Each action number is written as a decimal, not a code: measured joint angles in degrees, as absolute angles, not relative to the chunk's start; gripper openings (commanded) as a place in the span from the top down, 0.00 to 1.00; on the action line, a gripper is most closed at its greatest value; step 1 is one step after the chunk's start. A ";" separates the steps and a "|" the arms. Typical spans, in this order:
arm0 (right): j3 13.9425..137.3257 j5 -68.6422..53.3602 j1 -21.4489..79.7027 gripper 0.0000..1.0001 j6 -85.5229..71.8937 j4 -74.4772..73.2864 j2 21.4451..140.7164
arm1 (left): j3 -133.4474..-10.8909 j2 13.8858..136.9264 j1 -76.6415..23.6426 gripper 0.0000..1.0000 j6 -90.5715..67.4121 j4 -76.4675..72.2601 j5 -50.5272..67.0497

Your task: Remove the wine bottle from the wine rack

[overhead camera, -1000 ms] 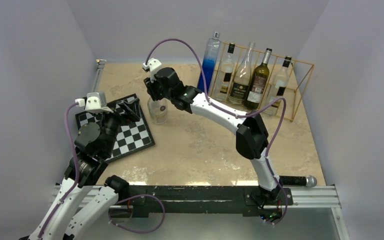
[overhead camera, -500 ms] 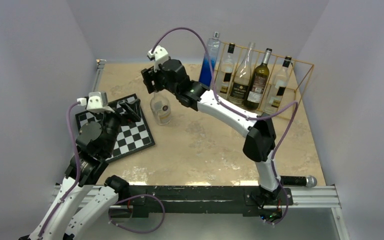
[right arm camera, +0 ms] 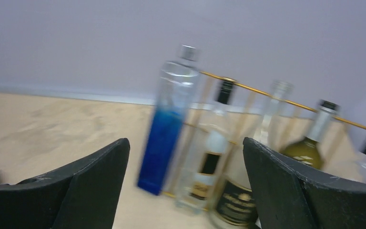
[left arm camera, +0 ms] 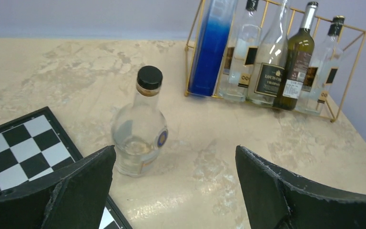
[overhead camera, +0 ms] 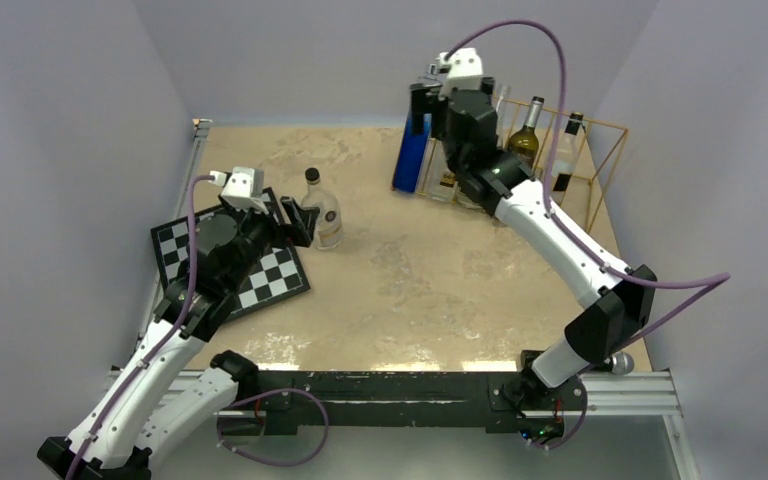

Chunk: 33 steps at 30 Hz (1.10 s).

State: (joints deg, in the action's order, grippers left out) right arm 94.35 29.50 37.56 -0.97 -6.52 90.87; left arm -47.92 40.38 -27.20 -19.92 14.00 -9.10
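The gold wire wine rack (overhead camera: 600, 160) stands at the back right and holds several upright bottles. Among them are a tall blue-bottomed bottle (overhead camera: 412, 155) at its left end and a dark green wine bottle (overhead camera: 532, 115). My right gripper (overhead camera: 422, 112) hovers open and empty in front of the rack's left end, facing the blue bottle (right arm camera: 164, 138) and the rack's rods (right arm camera: 259, 90). A squat clear bottle with a black cap (overhead camera: 322, 212) stands free on the table. My left gripper (overhead camera: 298, 220) is open just left of it, the squat bottle (left arm camera: 140, 129) ahead of its left finger (left arm camera: 83, 181).
A black-and-white checkerboard (overhead camera: 260, 285) lies at the left under my left arm and also shows in the left wrist view as the checkerboard (left arm camera: 24, 148). A black cylindrical object (overhead camera: 600, 362) lies at the near right by the mounting rail. Purple walls close in on three sides.
My right gripper opened, let go of the squat bottle on the table and swung right and back to the rack. My left arm reached forward toward the squat bottle.
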 measured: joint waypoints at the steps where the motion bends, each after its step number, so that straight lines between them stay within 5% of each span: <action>1: 93.45 30.65 35.05 0.09 -0.64 -6.68 90.48 | -47.92 40.88 -27.20 0.01 -19.92 14.26 -7.92; 16: 93.84 32.56 4.78 0.26 -2.31 -18.55 98.30 | -48.21 40.42 -27.20 0.01 -19.88 13.78 1.56; 33: 102.35 23.14 -5.26 0.34 -7.73 -20.10 112.36 | -48.31 40.53 -27.20 0.02 -19.90 13.63 4.19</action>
State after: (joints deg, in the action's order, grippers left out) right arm 102.35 23.14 -5.26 -7.73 -20.10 112.36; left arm -48.31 40.53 -27.20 -19.90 13.63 4.19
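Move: From the right hand, the clear bottle with the black cap at the rack's right end stands about 13 cm ahead, 36 cm to the right and 27 cm lower. The green wine bottle is roughly 3 cm farther out than that one and 10 cm to its left; the champagne bottle, about 19 cm ahead and 17 cm right of the hand. From the left hand, the clear bottle lies some 37 cm ahead, 62 cm right and 18 cm down. Rightwards in a fast sweep of about 35 cm, sinking as it goes, the right hand heads for the neck of the clear bottle at the rack's right end, then slows and eases forward and down. It turns clockwise nearly 40 degrees and tips down, its open fingers narrowing by about a quarter. The empty left hand draws some 4 cm right and back. ##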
